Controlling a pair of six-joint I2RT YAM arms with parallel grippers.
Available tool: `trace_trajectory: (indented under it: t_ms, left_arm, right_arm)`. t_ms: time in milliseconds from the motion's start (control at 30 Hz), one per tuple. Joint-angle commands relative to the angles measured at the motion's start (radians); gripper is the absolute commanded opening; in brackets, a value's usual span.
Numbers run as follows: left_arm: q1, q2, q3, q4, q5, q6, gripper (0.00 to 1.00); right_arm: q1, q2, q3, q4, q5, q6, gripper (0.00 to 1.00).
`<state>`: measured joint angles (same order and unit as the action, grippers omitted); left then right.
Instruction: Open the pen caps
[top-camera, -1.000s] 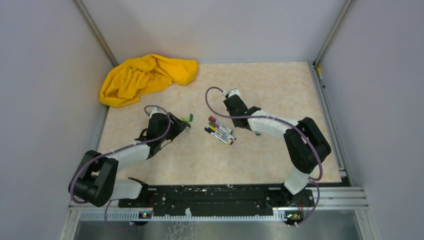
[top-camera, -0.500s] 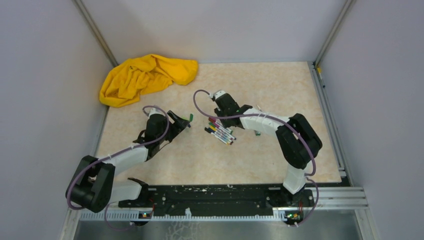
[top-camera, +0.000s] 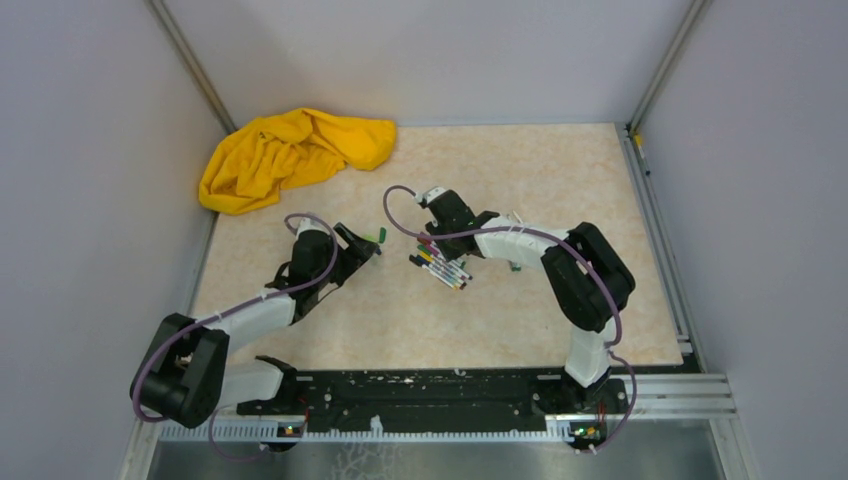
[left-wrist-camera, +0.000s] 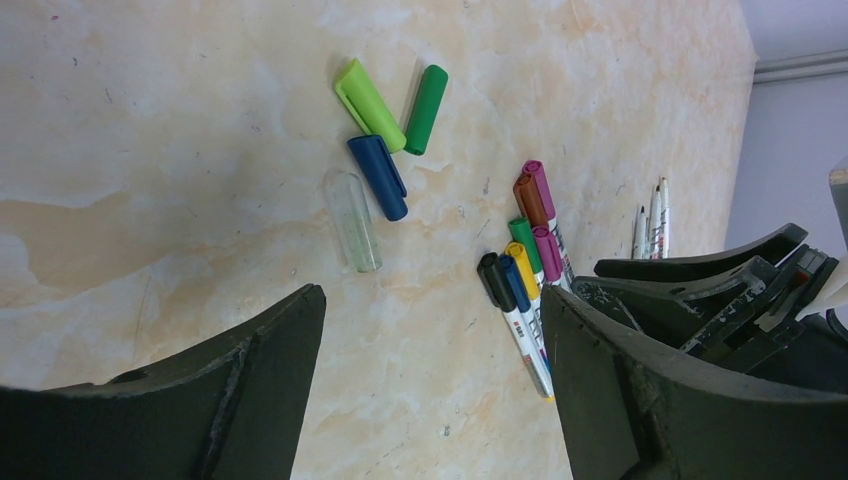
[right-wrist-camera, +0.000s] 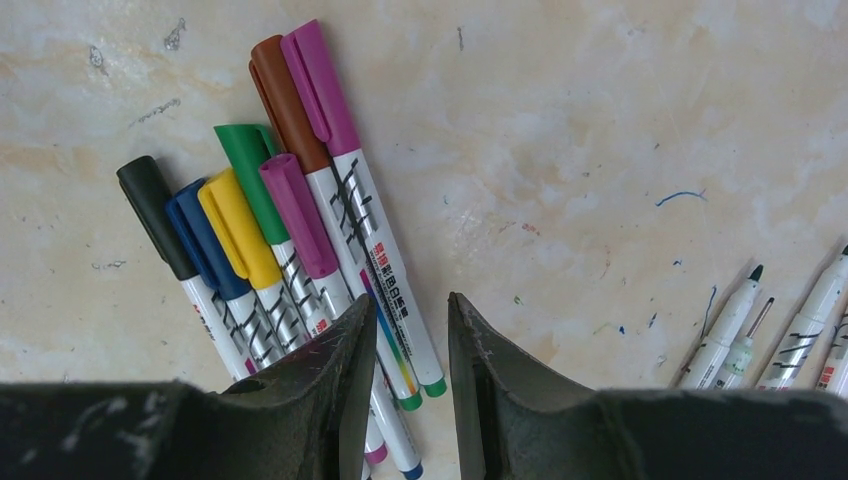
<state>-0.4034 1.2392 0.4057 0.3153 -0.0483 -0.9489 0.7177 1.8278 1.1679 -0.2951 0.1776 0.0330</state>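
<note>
Several loose pen caps lie on the table ahead of my left gripper (left-wrist-camera: 432, 292): a light green cap (left-wrist-camera: 368, 104), a dark green cap (left-wrist-camera: 426, 95), a blue cap (left-wrist-camera: 378, 176) and a clear cap (left-wrist-camera: 354, 220). This gripper stands open with only bare table between its fingers. A bundle of capped pens (right-wrist-camera: 300, 210) lies side by side, also seen from above as the pens (top-camera: 442, 266). My right gripper (right-wrist-camera: 410, 300) hovers over the bundle's lower ends, jaws narrowly open and holding nothing. In the top view the left gripper (top-camera: 368, 247) sits just left of the caps (top-camera: 381, 236).
Uncapped pens (right-wrist-camera: 725, 330) lie to the right of the bundle. A crumpled yellow cloth (top-camera: 290, 155) fills the far left corner. Grey walls close the table on three sides. My two grippers are close together, either side of the pen bundle.
The left jaws have opened wide. My right gripper has swung left and come over the capped pens.
</note>
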Motion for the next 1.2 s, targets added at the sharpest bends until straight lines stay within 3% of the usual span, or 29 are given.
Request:
trace_trajectory:
  t_ms: [0, 767, 833, 933, 1033, 1167]
  left_arm:
    - [-0.003, -0.017, -0.01, 0.034, 0.002, -0.001, 0.84]
    - [-0.003, -0.003, -0.02, 0.045, -0.016, -0.008, 0.84]
    - [-0.003, -0.004, -0.019, 0.045, -0.016, -0.008, 0.84]
    - [-0.003, -0.006, -0.019, 0.045, -0.016, -0.01, 0.84]
    - [-0.003, -0.01, -0.021, 0.045, -0.011, -0.011, 0.84]
    - [-0.003, -0.03, -0.024, 0.044, 0.008, -0.01, 0.84]
  right_arm:
    - [0.006, 0.011, 0.028, 0.042, -0.004, -0.012, 0.32]
    - [0.006, 0.066, 0.005, 0.072, 0.004, -0.028, 0.31]
    - [0.006, 0.069, -0.005, 0.076, 0.005, -0.026, 0.28]
    - [0.006, 0.075, -0.023, 0.07, 0.001, -0.015, 0.1]
    - [0.006, 0.071, -0.05, 0.079, -0.001, 0.002, 0.0]
    - [0.002, 0.047, -0.07, 0.096, 0.017, 0.014, 0.0]
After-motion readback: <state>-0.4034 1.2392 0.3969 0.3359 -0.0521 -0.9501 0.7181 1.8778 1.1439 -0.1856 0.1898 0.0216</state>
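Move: The pen with the long magenta cap slants beneath the open right fingers, its middle roughly 2 cm ahead, 2 cm left and 2 cm below them. The brown pen lies against its near-left side, some 1 cm ahead and 3 cm left of the hand; the black pen is about 4 cm back and 3 cm left, and the uncapped pens 4 cm ahead and 11 cm right. From the left hand, the magenta pen lies about 17 cm right, 1 cm ahead and 5 cm lower. Lower the right gripper about 1.5 cm over the white barrel of the outermost magenta pen, easing some 1 cm forward as you go, with the wrist's attitude held and the fingers partly open. Once down, shut the fingers and pinch the barrel behind its middle, towards the end away from the cap. ##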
